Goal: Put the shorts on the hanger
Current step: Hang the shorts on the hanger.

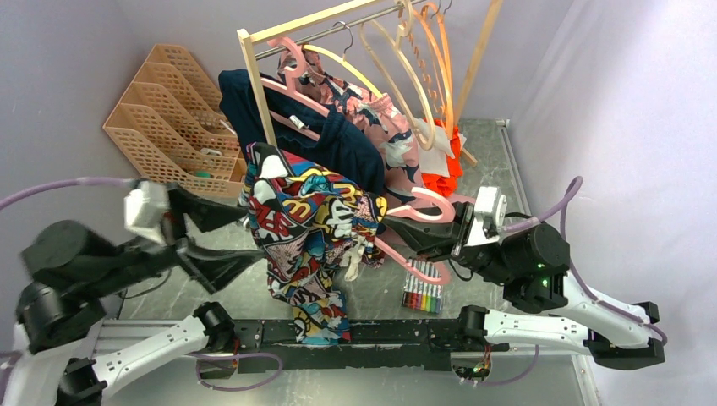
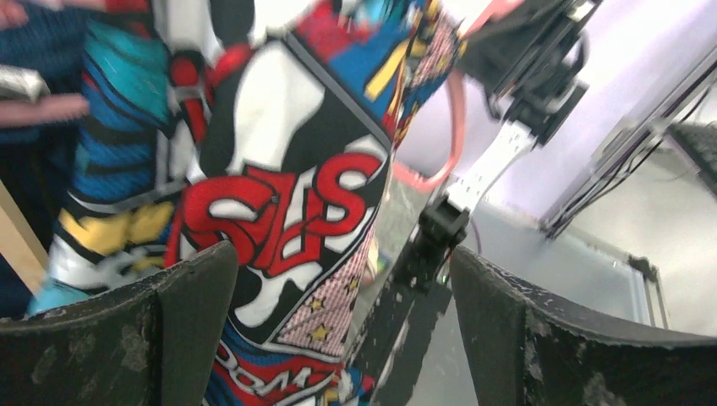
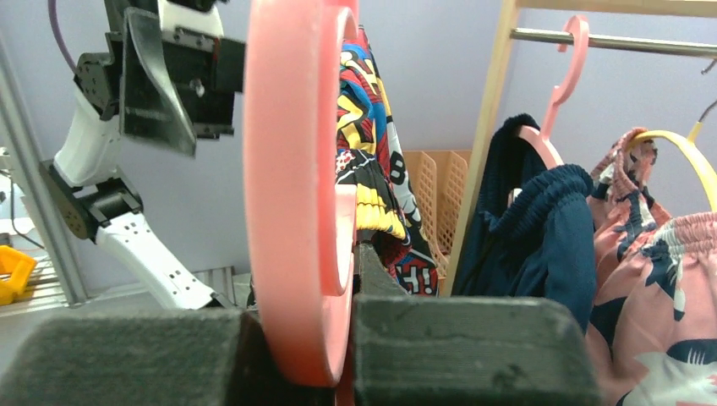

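The comic-print shorts (image 1: 303,233) hang draped over the pale-pink hanger (image 1: 420,205), which is held out level above the table. My right gripper (image 1: 452,230) is shut on the hanger's thick hook; in the right wrist view the pink hook (image 3: 296,203) is squeezed between the pads, gripper (image 3: 306,359). My left gripper (image 1: 247,239) stands wide open at the left side of the shorts. In the left wrist view the printed fabric (image 2: 279,178) hangs just past the left finger (image 2: 190,326), with the gripper (image 2: 342,330) holding nothing. The hanger's far end is hidden under the cloth.
Behind stands a wooden rack (image 1: 258,85) with a navy garment (image 1: 338,139), a pink patterned garment (image 1: 393,135), cream hangers (image 1: 397,68) and orange hangers (image 1: 440,59). Peach baskets (image 1: 169,118) sit at back left. A marker set (image 1: 423,296) lies on the table.
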Controlling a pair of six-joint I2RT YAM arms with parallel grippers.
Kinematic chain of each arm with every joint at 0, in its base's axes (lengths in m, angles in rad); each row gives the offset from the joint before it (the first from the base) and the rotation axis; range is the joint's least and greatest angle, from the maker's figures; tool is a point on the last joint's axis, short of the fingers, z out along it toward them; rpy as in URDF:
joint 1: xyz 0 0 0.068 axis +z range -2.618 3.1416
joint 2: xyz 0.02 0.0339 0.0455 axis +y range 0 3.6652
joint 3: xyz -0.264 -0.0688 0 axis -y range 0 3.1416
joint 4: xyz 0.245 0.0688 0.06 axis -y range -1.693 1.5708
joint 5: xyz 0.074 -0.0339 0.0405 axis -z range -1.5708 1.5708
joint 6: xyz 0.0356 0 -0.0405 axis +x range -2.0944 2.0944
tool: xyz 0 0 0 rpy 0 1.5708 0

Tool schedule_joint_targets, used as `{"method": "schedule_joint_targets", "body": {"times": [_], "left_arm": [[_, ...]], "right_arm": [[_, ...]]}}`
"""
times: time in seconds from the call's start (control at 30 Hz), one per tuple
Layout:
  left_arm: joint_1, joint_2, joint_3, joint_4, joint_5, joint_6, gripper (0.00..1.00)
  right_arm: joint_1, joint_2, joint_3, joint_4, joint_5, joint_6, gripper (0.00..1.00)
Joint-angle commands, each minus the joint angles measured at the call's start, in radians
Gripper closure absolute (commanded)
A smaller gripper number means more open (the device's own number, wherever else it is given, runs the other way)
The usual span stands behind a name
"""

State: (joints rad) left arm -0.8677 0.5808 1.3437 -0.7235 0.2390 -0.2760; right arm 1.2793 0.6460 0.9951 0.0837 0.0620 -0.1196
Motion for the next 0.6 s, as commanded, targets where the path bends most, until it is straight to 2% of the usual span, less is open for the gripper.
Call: {"method": "schedule_joint_targets", "body": {"times": [0.0, 0.1, 0.3, 0.43, 0.57], "left_arm": [[-0.003, -0.033, 0.169, 0.069, -0.002, 0.045, 0.01], [-0.002, -0.008, 0.267, 0.062, -0.012, 0.080, 0.01], [-0.002, 0.144, 0.413, -0.007, 0.023, 0.146, 0.03], [-0.002, 0.237, 0.451, -0.022, 0.141, 0.166, 0.02], [-0.002, 0.337, 0.481, -0.061, 0.370, 0.174, 0.00]], "right_arm": [[-0.001, -0.035, 0.048, -0.009, -0.062, 0.021, 1.00], [0.000, -0.041, 0.058, -0.062, -0.074, 0.024, 1.00], [-0.001, -0.031, 0.082, -0.174, -0.138, 0.047, 1.00], [-0.001, -0.062, 0.028, -0.144, -0.168, 0.090, 1.00], [-0.001, -0.086, -0.042, -0.080, -0.202, 0.121, 1.00]]}}
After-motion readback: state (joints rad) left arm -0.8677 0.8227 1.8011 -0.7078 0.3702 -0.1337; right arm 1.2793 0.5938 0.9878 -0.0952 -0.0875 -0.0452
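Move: My left hand is empty and open. The shorts' middle lies about 11 cm to its right, 2 cm ahead and some 8 cm below. From it, the navy trousers on the rack hang roughly 20 cm ahead, 9 cm right and 15 cm lower. From my right hand, which holds the pink hanger, the shorts' middle is about 13 cm left, level fore and aft, 12 cm lower; the floral shorts hang some 20 cm ahead, straight out, and 18 cm lower. I pull my open left hand up clear of the shorts, rising about 14 cm while drawing back and left, fingers tipping up some 20 degrees. Then I swing it about 6 cm right again and slightly forward, starting to sink, still open. My right hand keeps its pinch on the hanger, easing down and back 3 or so cm each and swivelling counter-clockwise. ##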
